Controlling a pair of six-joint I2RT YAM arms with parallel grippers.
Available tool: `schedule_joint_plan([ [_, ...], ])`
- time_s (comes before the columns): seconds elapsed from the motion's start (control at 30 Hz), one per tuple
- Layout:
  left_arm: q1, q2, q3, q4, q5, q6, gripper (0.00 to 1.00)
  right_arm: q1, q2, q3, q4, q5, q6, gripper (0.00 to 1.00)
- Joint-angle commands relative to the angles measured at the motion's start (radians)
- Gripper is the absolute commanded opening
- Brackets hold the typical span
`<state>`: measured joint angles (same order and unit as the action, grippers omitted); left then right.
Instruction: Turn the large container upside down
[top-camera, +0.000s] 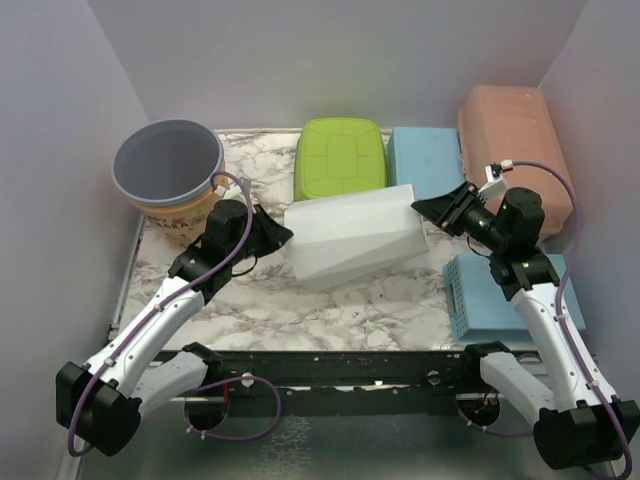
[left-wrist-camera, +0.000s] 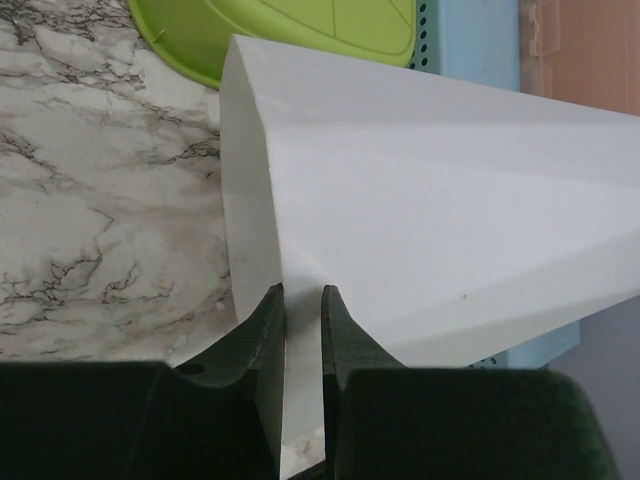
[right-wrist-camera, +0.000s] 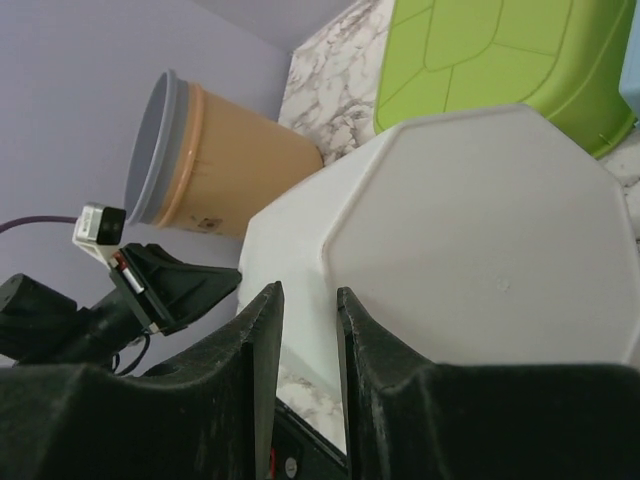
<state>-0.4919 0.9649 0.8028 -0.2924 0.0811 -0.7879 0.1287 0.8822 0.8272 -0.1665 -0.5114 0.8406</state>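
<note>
The large container (top-camera: 355, 238) is a white faceted tub held on its side above the middle of the marble table (top-camera: 330, 310), one end tilted up. My left gripper (top-camera: 280, 238) is at its left end. In the left wrist view the jaws of that gripper (left-wrist-camera: 301, 290) are shut on the thin white wall of the container (left-wrist-camera: 420, 200). My right gripper (top-camera: 425, 208) meets the right end. In the right wrist view this gripper (right-wrist-camera: 308, 290) is part open at the edge of the container's flat octagonal face (right-wrist-camera: 480, 240).
A tan bucket with a grey rim (top-camera: 170, 175) stands at the back left, close to the left arm. Behind the white tub are a green bin (top-camera: 340, 158) and a blue box (top-camera: 425, 160). A salmon bin (top-camera: 515, 140) and a blue perforated basket (top-camera: 505, 295) sit on the right.
</note>
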Motion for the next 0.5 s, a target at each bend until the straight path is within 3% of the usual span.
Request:
schedule_joint_plan([
  [0.0,-0.021,0.03,-0.035,0.069,0.142,-0.011,0.11,0.024,-0.003,0.027,0.092,-0.188,0.058,0.32],
  [0.47,-0.021,0.026,-0.105,0.112,0.131,-0.03,0.11,0.149,0.079,0.119,0.108,-0.182,0.02,0.33],
])
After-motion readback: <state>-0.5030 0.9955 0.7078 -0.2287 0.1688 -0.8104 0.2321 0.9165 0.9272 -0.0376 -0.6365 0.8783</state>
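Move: The white container hangs on its side between the two grippers: its middle is about 15 cm right of the left hand, level with it fore and aft and 3 cm lower, and some 13 cm left of the right hand, 3 cm back and 10 cm lower. The green bin stands about 21 cm ahead and 12 cm right of the left hand, 15 cm below; the blue basket about 18 cm ahead and 7 cm right of the right hand, 22 cm below. Raise the right gripper about 6 cm at the upper edge of the container's base, sweeping it some 4 cm left and a little back, swinging its fingers about 15 degrees, mostly counter-clockwise, opening unchanged. Meanwhile lower the left gripper at the rim end about 4 cm, easing slightly back and right late on, its fingers closing a little further as their squeeze dies away. ##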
